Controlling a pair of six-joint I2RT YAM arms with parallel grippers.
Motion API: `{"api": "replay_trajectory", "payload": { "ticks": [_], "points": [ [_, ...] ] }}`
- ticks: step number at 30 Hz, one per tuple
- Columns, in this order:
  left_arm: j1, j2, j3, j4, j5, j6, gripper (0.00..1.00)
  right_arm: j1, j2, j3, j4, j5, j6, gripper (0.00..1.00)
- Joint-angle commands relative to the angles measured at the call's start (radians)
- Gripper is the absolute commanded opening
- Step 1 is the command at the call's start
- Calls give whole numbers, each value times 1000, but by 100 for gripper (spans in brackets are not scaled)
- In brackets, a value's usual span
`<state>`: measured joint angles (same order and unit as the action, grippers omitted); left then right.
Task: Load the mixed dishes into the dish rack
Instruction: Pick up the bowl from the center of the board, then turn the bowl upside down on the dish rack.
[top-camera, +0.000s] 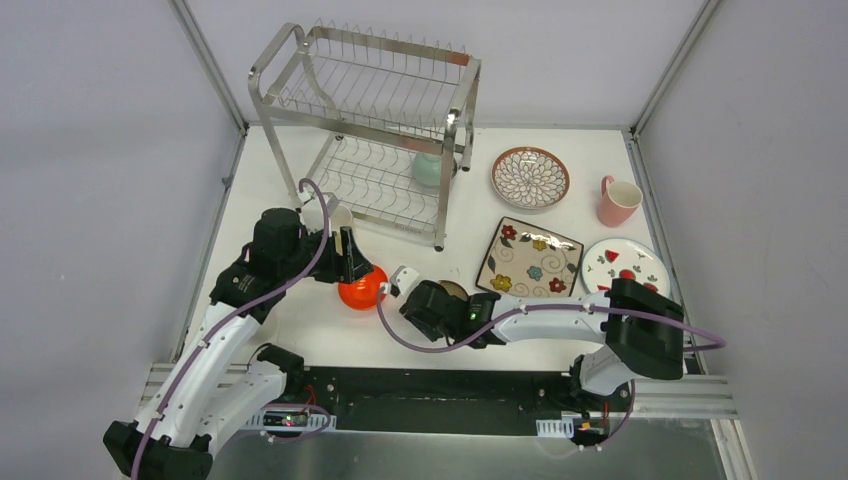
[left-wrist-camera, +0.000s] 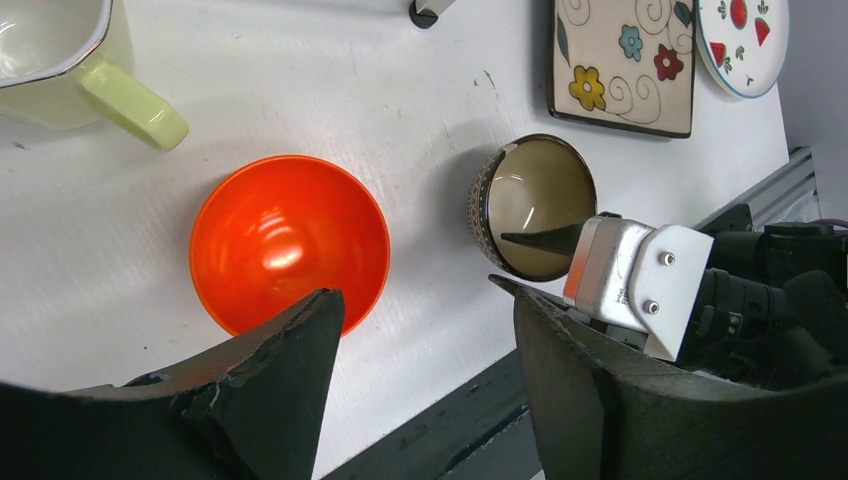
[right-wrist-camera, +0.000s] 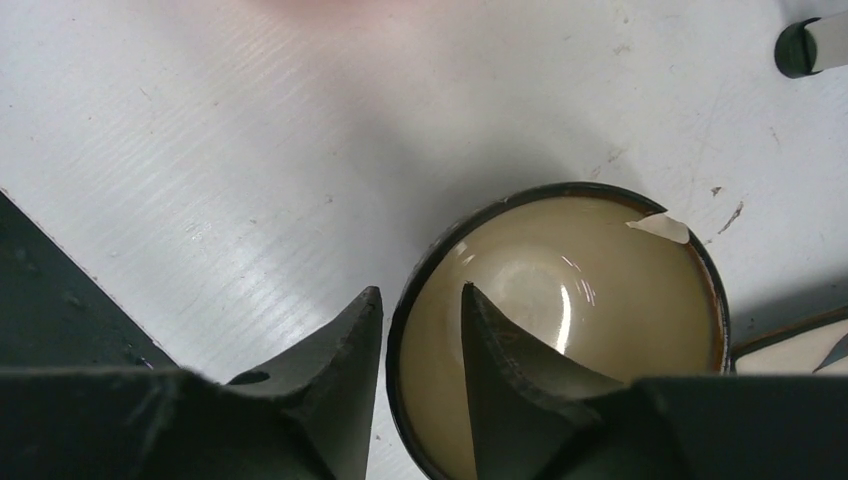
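The tan bowl (right-wrist-camera: 590, 300) stands upright on the white table, also in the left wrist view (left-wrist-camera: 540, 200) and half hidden under the right wrist from above (top-camera: 457, 289). My right gripper (right-wrist-camera: 420, 290) straddles its near rim, one finger outside and one inside, with a gap still showing, so it is open. The orange bowl (top-camera: 360, 288) (left-wrist-camera: 290, 240) sits just left of it. Above the orange bowl's near edge my left gripper (left-wrist-camera: 415, 288) (top-camera: 352, 258) stands open and empty. The dish rack (top-camera: 370, 110) is at the back, with a mint bowl (top-camera: 432, 168) on its lower shelf.
A yellow-green mug (top-camera: 325, 213) (left-wrist-camera: 60, 60) stands by the rack's front left leg. To the right lie a brown-rimmed plate (top-camera: 530, 177), a pink mug (top-camera: 617, 201), a square floral plate (top-camera: 530, 258) and a white red-marked plate (top-camera: 625, 262).
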<state>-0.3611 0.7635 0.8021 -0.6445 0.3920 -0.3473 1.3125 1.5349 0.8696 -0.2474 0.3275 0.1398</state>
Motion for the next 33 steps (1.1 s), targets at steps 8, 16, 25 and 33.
{"api": "replay_trajectory", "payload": {
  "ticks": [8, 16, 25, 33],
  "points": [
    [-12, -16, 11, 44, 31, 24, 66, 8, -90, 38, 45, -26, 38, 0],
    [-13, -131, -158, 334, 348, 143, 66, -86, -330, 17, 42, -352, 117, 0],
    [-18, -291, -246, 459, 539, 412, 71, -244, -535, 10, 45, -702, 286, 0],
    [-80, -213, -200, 463, 711, 808, 71, -313, -545, 36, 59, -846, 396, 0]
  ]
}}
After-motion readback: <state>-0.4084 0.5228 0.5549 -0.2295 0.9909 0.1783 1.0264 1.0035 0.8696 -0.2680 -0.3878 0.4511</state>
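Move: The right hand is already low at the back-left rim of the brown bowl, fingers astride it but not shut; the bowl's middle lies about 4 cm ahead, 4 cm to the right and 2 cm lower. From that hand the orange bowl stands some 7 cm ahead and 12 cm left, the flowered tray about 13 cm ahead and 21 cm right. The brown bowl is roughly 15 cm right of the left hand, 2 cm back and 17 cm below. Pinching the brown bowl's back-left rim between its closing fingers, the right hand then lifts about 18 cm nearly straight up, rolling some 40 degrees so its left side rises and its fingers swing up towards level. The left hand, fingers still open, draws back about 7 cm, right 5 and up 4 while turning clockwise and raising its fingertips. ##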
